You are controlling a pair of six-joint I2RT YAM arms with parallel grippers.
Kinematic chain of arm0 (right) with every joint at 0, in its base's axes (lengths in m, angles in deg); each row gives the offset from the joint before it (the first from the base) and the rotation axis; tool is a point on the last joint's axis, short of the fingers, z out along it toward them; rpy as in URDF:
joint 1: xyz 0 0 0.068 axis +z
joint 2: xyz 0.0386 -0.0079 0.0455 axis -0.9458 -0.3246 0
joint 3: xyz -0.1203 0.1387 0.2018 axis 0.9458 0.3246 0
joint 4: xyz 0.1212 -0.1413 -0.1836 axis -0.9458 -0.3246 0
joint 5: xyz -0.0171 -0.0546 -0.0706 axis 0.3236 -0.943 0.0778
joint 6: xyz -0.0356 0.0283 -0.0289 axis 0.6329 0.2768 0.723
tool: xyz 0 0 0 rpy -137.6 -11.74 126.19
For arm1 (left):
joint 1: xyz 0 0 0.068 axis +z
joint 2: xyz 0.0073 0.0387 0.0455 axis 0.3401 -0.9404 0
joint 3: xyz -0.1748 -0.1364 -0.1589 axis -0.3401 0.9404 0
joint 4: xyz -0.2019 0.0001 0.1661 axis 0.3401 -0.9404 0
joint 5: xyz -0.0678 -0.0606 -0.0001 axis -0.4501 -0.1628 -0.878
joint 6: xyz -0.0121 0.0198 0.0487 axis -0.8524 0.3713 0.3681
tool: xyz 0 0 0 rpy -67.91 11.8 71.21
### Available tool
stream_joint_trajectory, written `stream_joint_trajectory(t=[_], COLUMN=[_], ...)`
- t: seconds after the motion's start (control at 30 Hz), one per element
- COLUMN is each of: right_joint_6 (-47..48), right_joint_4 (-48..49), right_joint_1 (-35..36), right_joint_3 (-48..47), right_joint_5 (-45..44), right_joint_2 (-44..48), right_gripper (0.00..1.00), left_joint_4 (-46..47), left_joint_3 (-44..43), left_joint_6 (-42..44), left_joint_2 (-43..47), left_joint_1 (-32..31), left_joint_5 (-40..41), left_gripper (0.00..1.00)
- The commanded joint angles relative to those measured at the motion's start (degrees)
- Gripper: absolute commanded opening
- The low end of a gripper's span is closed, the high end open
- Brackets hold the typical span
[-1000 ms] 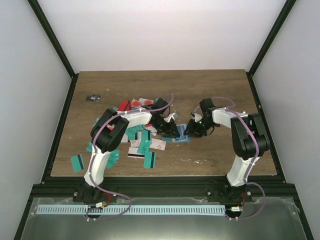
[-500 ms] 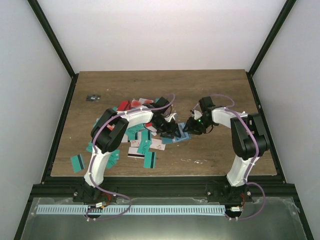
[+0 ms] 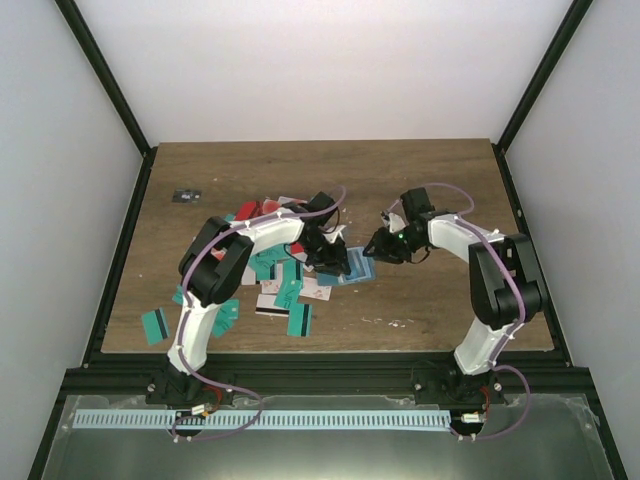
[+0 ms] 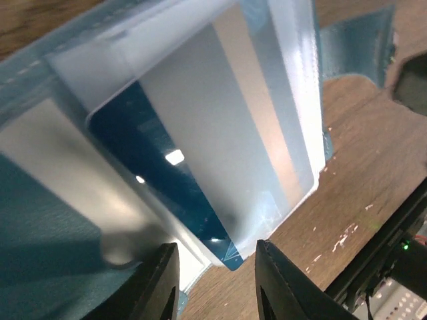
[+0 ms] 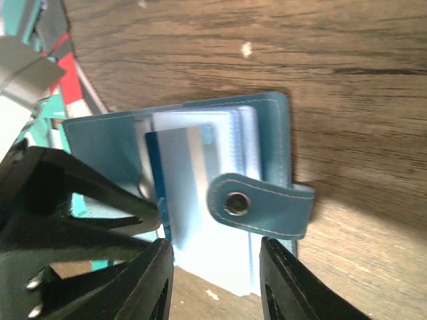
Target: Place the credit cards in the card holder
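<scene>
The blue card holder (image 3: pixel 354 268) lies open on the wood between my two grippers. A teal card (image 4: pixel 200 153) with a grey stripe sits partway in one of its clear pockets (image 4: pixel 287 47). My left gripper (image 4: pixel 217 257) is open just behind that card's free corner, holding nothing. In the right wrist view the same card (image 5: pixel 177 180) shows inside the card holder (image 5: pixel 107 147), whose snap tab (image 5: pixel 260 203) curls over the pockets. My right gripper (image 5: pixel 215 257) is open over the near edge of the pockets, just below the tab. Several more credit cards (image 3: pixel 275 280) lie scattered to the left.
Loose teal cards (image 3: pixel 155 325) lie near the table's front left edge. A small dark object (image 3: pixel 186 195) sits at the back left. The left gripper's black fingers (image 5: pixel 80 200) crowd the holder's left side in the right wrist view. Bare wood (image 3: pixel 450 300) lies to the right.
The right gripper has risen a little, and the holder has shifted slightly. The left jaws widened and then narrowed; the right jaws opened a bit more.
</scene>
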Motion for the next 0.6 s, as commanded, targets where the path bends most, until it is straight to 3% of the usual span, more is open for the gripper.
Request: stream_joint_trajectory(t=[0.0, 0.3, 0.43, 0.57], right_joint_6=[-1.66, -4.33, -5.93, -7.36], right_joint_4=[1.78, 3.98, 5.38, 6.54], right_joint_1=[0.30, 0.34, 0.36, 0.29], right_joint_3=[-1.02, 0.96, 2.10, 2.73], right_joint_5=[4.32, 8.20, 9.61, 11.15], right_joint_2=[2.88, 4.71, 5.53, 6.27], right_gripper=[0.38, 0.40, 0.42, 0.42], left_joint_4=[-3.01, -2.22, -1.18, -0.15], left_joint_3=[-0.59, -1.32, -1.31, -1.23], left_joint_6=[0.42, -1.94, -3.49, -4.29], left_joint_2=[2.31, 4.06, 4.78, 4.44], left_joint_1=[0.40, 1.19, 1.99, 2.33], left_joint_5=[3.08, 4.06, 3.41, 3.11], left_gripper=[0.30, 0.21, 0.08, 0.05])
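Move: The card with the dark-blue edge already lies in the clear pocket of the open card holder; its middle is about 3 cm ahead of the left hand, 3 cm to its right and 2 cm below. From there the holder's strap is about 4 cm farther right and 1 cm nearer the base. The pink-and-white loose card lies some 8 cm to the left hand's left and 3 cm back. From the right hand, the pocketed card is about 3 cm left, 3 cm back and 4 cm below. The left hand, low at the back-left corner of the pocketed card, slides about 1 cm to its left as its part-open fingers close to nearly shut, then comes free of the holder, rising about 2 cm and reaching as far forward along the left side of the pocket. The right hand, already clear above the holder, climbs another 3 cm and drifts 2 cm left over the pocket, its left side rolling up some 10 degrees while its fingers stay partly open and empty. ##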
